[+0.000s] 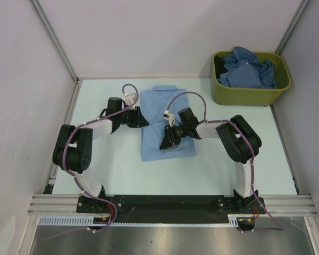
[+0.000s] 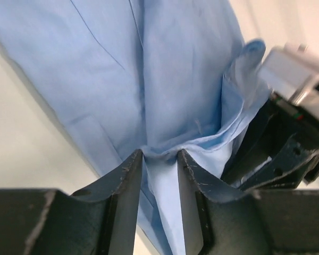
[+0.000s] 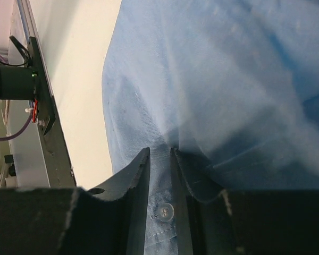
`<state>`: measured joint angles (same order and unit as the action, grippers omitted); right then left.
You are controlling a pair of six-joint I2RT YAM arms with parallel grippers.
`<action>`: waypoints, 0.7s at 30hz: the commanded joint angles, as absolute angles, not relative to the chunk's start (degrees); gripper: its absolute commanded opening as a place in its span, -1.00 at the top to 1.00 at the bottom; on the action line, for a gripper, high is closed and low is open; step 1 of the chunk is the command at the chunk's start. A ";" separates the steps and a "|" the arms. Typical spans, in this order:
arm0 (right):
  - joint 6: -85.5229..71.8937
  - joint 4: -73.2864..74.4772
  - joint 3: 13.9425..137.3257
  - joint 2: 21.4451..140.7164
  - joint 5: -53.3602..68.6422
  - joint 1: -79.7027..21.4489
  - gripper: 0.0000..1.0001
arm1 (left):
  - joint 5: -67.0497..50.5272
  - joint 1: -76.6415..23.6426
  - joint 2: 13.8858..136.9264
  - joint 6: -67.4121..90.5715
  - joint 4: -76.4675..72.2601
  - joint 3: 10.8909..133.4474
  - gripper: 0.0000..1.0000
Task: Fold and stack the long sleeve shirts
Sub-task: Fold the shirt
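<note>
A plain light blue long sleeve shirt [image 1: 167, 106] lies folded into a tall rectangle in the middle of the table, collar at the far end. My left gripper [image 1: 143, 118] is at its left edge, and its fingers [image 2: 128, 175] are part open around a bunched fold of the blue cloth [image 2: 165, 79]. Over the shirt's lower middle, my right gripper [image 1: 167, 142] pinches a strip of cloth with a button [image 3: 165, 211] between narrow jaws. More long sleeve shirts [image 1: 248, 68], darker blue and crumpled, fill the bin.
An olive-green bin [image 1: 250, 94] stands at the back right corner. White walls with metal posts enclose the pale table [image 1: 106, 170] on three sides. The right arm's gripper body [image 2: 292, 127] sits close beside my left fingers.
</note>
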<state>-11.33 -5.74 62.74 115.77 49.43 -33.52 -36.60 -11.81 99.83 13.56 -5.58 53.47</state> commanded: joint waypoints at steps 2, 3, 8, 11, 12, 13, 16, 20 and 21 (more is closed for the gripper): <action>-9.58 -4.39 62.84 117.69 48.25 -34.01 0.44 | -35.42 -8.18 98.36 15.64 -10.28 57.48 0.25; -9.84 -4.39 63.19 117.51 48.43 -34.19 0.43 | -35.33 -7.65 98.00 15.73 -10.46 57.39 0.25; -11.16 -3.61 66.09 112.42 50.88 -34.02 0.11 | -41.29 -5.45 93.01 15.47 -9.59 55.90 -0.03; -11.95 -0.63 67.68 106.01 54.39 -32.26 -0.16 | -49.88 -6.50 86.87 16.95 -8.27 51.26 -0.24; -12.21 -0.35 67.50 104.34 55.45 -31.56 -0.19 | -51.40 -7.03 85.53 17.92 -7.74 47.76 -0.27; -12.22 2.00 67.06 102.59 56.68 -29.73 -0.25 | -52.81 -7.90 84.04 20.02 -7.47 45.81 -0.30; -14.06 3.86 62.85 97.92 61.77 -27.34 -0.30 | -54.93 -13.34 79.55 25.37 -9.04 38.43 -0.36; -16.95 1.33 53.72 97.81 66.27 -26.28 -0.25 | -54.68 -22.74 81.63 33.03 -21.52 33.67 -0.40; -18.79 0.54 52.40 98.52 66.88 -26.45 -0.20 | -54.41 -23.63 82.87 35.66 -23.27 33.58 -0.39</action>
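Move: Over the left part of the folded shirt, the left hand already has a raised ridge of cloth between its fingertips; the shirt's middle lies level with it, about 9 cm right and 4 cm below. The collar is some 17 cm ahead and 8 cm right, the near hem's middle about 16 cm back and 10 cm right. The right hand is down on the cloth, the shirt's middle about 11 cm ahead and 2 cm right, the hem's middle 5 cm back and 3 cm right. Carrying its ridge of cloth some 4 cm forward and left while rising slightly, the left hand opens, lets go and swings quickly back about 16 cm and rightward, above the shirt towards the near hem, turning clockwise. The right hand first stays on the cloth, then opens, comes free and lifts some 12 cm, drifting right. ##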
